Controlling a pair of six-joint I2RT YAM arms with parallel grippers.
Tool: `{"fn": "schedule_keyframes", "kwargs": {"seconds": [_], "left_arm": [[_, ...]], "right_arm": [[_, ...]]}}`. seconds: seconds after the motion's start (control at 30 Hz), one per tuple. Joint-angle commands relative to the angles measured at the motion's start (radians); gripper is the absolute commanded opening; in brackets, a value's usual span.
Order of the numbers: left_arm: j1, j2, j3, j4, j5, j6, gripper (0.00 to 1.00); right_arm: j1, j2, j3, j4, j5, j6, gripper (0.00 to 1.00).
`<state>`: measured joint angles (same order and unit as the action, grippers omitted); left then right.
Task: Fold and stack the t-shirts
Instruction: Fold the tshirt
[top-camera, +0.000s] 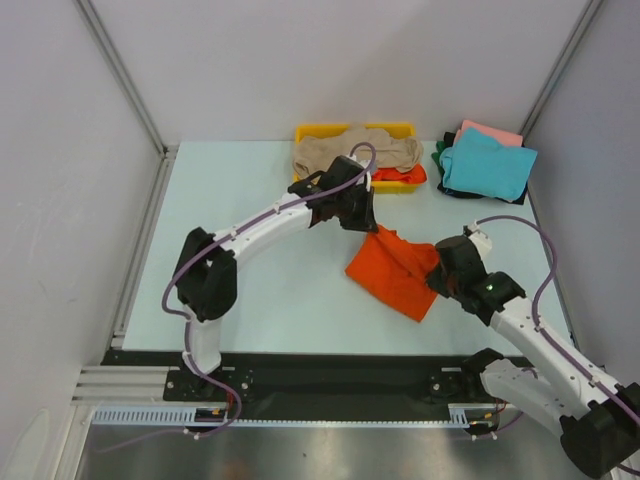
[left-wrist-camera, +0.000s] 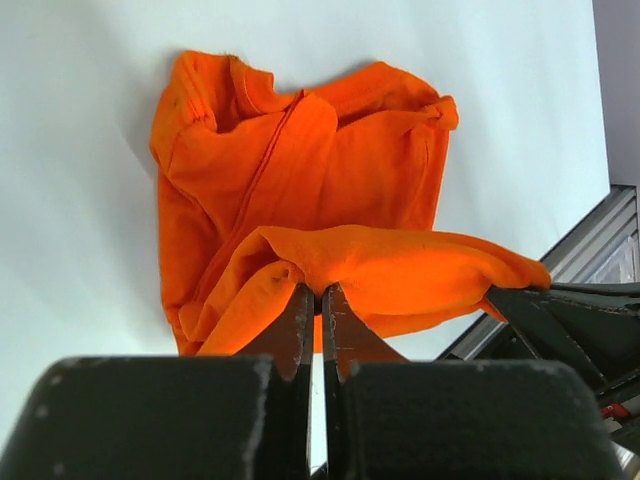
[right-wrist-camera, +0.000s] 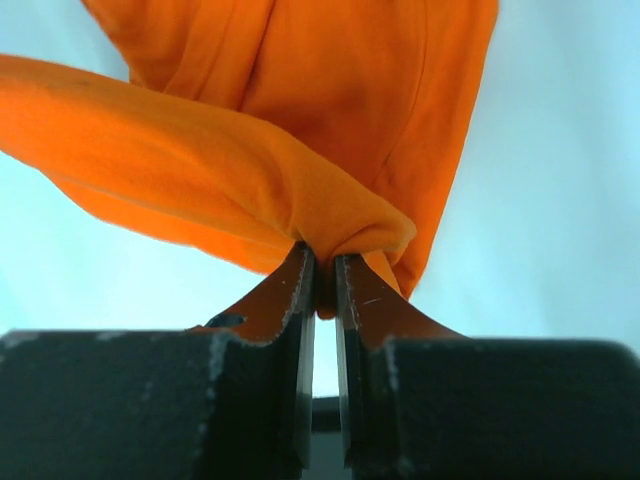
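The bright orange t-shirt (top-camera: 395, 268) hangs crumpled between my two grippers above the middle of the table. My left gripper (top-camera: 368, 224) is shut on its far upper edge; in the left wrist view the cloth (left-wrist-camera: 330, 180) bunches at the fingertips. My right gripper (top-camera: 436, 272) is shut on its right edge, the cloth (right-wrist-camera: 300, 130) pinched between the fingers. A beige t-shirt (top-camera: 350, 152) lies in the yellow tray (top-camera: 310, 131) with another orange cloth (top-camera: 400, 175) under it. Teal (top-camera: 487, 165), pink (top-camera: 490, 133) and dark green (top-camera: 441, 157) shirts are piled at the back right.
The tray stands at the back middle of the table. White walls close in the table at the back and both sides. The metal rail (top-camera: 320, 375) with the arm bases runs along the near edge.
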<state>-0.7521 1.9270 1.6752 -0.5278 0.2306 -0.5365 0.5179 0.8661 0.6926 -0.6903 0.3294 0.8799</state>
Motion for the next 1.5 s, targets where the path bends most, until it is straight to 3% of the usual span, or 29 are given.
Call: {"fn": "schedule_keyframes", "kwargs": {"seconds": [0.0, 0.37, 0.77, 0.83, 0.87, 0.9, 0.93, 0.97, 1.03, 1.07, 1.13, 1.33, 1.47], "left_arm": [[0.031, 0.042, 0.096, -0.017, 0.022, 0.027, 0.00], [0.069, 0.188, 0.253, -0.009, 0.085, 0.001, 0.00], [0.088, 0.334, 0.377, -0.009, 0.096, -0.069, 0.00], [0.097, 0.363, 0.386, 0.017, 0.116, -0.094, 0.01], [0.100, 0.374, 0.403, 0.023, 0.139, -0.102, 0.06], [0.102, 0.395, 0.415, 0.034, 0.151, -0.108, 0.12], [0.105, 0.412, 0.438, 0.037, 0.162, -0.117, 0.30], [0.105, 0.427, 0.508, 0.029, 0.170, -0.120, 0.41], [0.105, 0.475, 0.601, -0.024, 0.177, -0.128, 0.57], [0.105, 0.486, 0.694, -0.052, 0.176, -0.129, 0.60], [0.103, 0.463, 0.725, -0.077, 0.182, -0.122, 0.69], [0.102, 0.175, 0.414, -0.009, 0.121, -0.060, 0.75], [0.100, -0.033, 0.136, -0.032, 0.061, -0.011, 0.72]], "right_arm": [[-0.068, 0.030, 0.033, 0.061, -0.087, -0.108, 0.00], [-0.260, 0.140, 0.033, 0.161, -0.208, -0.225, 0.00], [-0.378, 0.295, 0.061, 0.241, -0.292, -0.295, 0.00], [-0.409, 0.319, 0.065, 0.261, -0.305, -0.308, 0.15], [-0.424, 0.344, 0.071, 0.264, -0.317, -0.317, 0.24], [-0.436, 0.359, 0.088, 0.267, -0.319, -0.320, 0.48], [-0.470, 0.373, 0.099, 0.274, -0.319, -0.325, 0.59], [-0.489, 0.384, 0.111, 0.279, -0.355, -0.334, 0.65], [-0.515, 0.410, 0.166, 0.275, -0.366, -0.346, 0.67], [-0.559, 0.416, 0.191, 0.270, -0.383, -0.357, 0.69], [-0.561, 0.396, 0.248, 0.227, -0.395, -0.369, 0.68], [-0.356, 0.226, 0.188, 0.202, -0.329, -0.313, 0.70], [-0.247, 0.256, 0.148, 0.279, -0.346, -0.266, 0.69]]}}
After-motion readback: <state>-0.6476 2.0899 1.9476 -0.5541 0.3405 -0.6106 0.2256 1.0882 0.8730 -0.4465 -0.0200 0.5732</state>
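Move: The t-shirt's near edge is already lifted, one corner in each hand. The left hand's goes to the left end of the lying cloth's far edge, about 7 cm ahead, 4 cm right and 8 cm below. The right hand's goes to the right end, some 7 cm ahead, 5 cm right and 5 cm below. The yellow bin sits roughly 20 cm ahead and 4 cm left of the left hand; the folded stack stands about 32 cm ahead and 13 cm right of the right hand. The t-shirt's held edge is carried over the lying cloth by both hands together, forward about 7 cm, down some 5 and a little right, towards its far edge. There both grippers open and let go, slide a few centimetres farther forward, then rise while easing back, the right hand swinging left over the cloth. ##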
